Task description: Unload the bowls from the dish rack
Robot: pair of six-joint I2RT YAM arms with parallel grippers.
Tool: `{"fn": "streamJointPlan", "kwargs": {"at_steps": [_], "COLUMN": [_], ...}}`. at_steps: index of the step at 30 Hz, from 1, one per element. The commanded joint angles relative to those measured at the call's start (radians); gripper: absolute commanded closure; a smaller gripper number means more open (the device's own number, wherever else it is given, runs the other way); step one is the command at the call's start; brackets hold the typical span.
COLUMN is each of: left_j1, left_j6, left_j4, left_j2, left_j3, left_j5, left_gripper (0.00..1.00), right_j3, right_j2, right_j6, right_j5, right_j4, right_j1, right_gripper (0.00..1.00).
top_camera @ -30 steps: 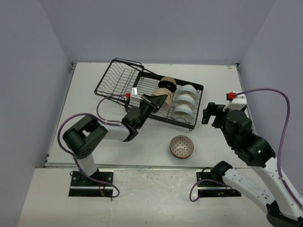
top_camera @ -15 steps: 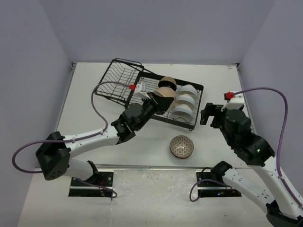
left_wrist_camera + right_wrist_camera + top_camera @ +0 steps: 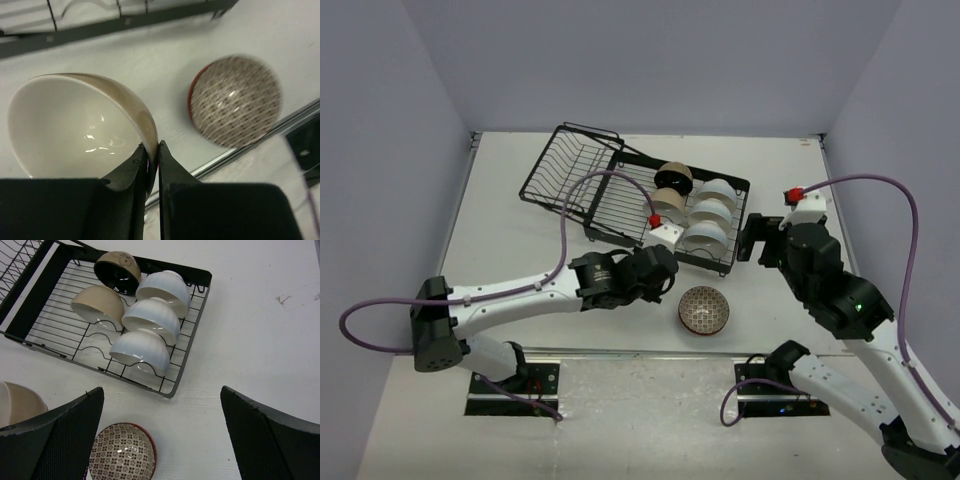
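My left gripper is shut on the rim of a beige bowl with a cream inside, held low over the table in front of the dish rack. From above, the left gripper covers that bowl; its edge shows in the right wrist view. A brown patterned bowl stands on the table just right of it. In the dish rack lean three white bowls, a beige bowl and a black-inside bowl. My right gripper hangs open above the rack's near right corner.
The rack's tilted basket section lies at the back left. The table's front edge runs close in front of the patterned bowl. Walls close in the table on the left, back and right.
My left arm has carried the beige bowl out of the rack and forward, down toward the table beside the patterned bowl. The right arm has shifted slightly, still open.
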Motion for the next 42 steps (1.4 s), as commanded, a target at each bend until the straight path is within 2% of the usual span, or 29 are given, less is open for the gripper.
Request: {"fn": "streamJointPlan", "kwargs": {"at_steps": [1,4,14,28,29,30,32,33,35,38,42], "left_j1": [-0.033,-0.048,-0.056,-0.062,-0.064,-0.067,-0.071,-0.071,-0.071,-0.071,-0.047], "left_j6": [0.057,0.056,0.067,0.076,0.074,0.071,0.065,0.062,0.05,0.013,-0.059], "left_j4": [-0.255,-0.291,-0.076,-0.025,-0.025,-0.024,-0.028,-0.034,-0.048,-0.102,-0.243], "left_j2": [0.049,0.098,0.248,0.342,0.336,0.331,0.305,0.294,0.247,0.17,0.072], "left_j3": [0.038,0.019,-0.09,-0.021,-0.015,-0.014,-0.006,-0.003,0.009,0.038,0.094], "left_j5": [-0.044,-0.061,-0.081,-0.082,-0.084,-0.087,-0.096,-0.104,-0.12,-0.206,-0.378], "left_gripper": [1.0,1.0,1.0,1.0,0.94,0.79,0.58,0.43,0.32,0.0,0.0], "right_j3": [0.043,0.035,0.008,-0.005,-0.006,-0.006,-0.008,-0.009,-0.008,-0.003,0.009], "right_j2": [0.019,0.031,0.013,0.02,0.02,0.02,0.022,0.024,0.03,0.045,0.088], "right_j6": [0.012,0.021,0.021,0.024,0.024,0.024,0.022,0.022,0.021,0.019,0.01], "right_j5": [-0.013,-0.021,-0.019,-0.019,-0.019,-0.018,-0.018,-0.021,-0.019,-0.022,-0.034], "right_j4": [-0.008,-0.011,-0.011,-0.011,-0.011,-0.011,-0.011,-0.012,-0.011,-0.011,-0.009], "right_j1": [-0.002,-0.002,-0.002,-0.002,-0.002,-0.004,-0.002,-0.004,-0.002,-0.004,-0.008], "right_gripper": [0.01,0.01,0.01,0.01,0.01,0.01,0.01,0.01,0.01,0.01,0.01]}}
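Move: The left hand holds a beige bowl by its rim. The bare table spot for it lies about 7 cm to the left, level fore and aft, some 16 cm down. The patterned bowl sits about 7 cm right and 3 cm back of the hand; in the rack, the nearest blue-white bowl is 12 cm ahead and 6 cm right, the beige rack bowl 19 cm ahead and 2 cm left. From the right hand, the spot is roughly 23 cm left and 5 cm back. Still pinching the beige bowl's rim, the left hand lowers it about 14 cm to the bare table left of the patterned bowl, swinging some 5 cm left and slightly back as the wrist rolls nearly 30 degrees to point the fingers more steeply down. It eases a little back to the right, opens wide to let go, and rises about 9 cm off the bowl. ##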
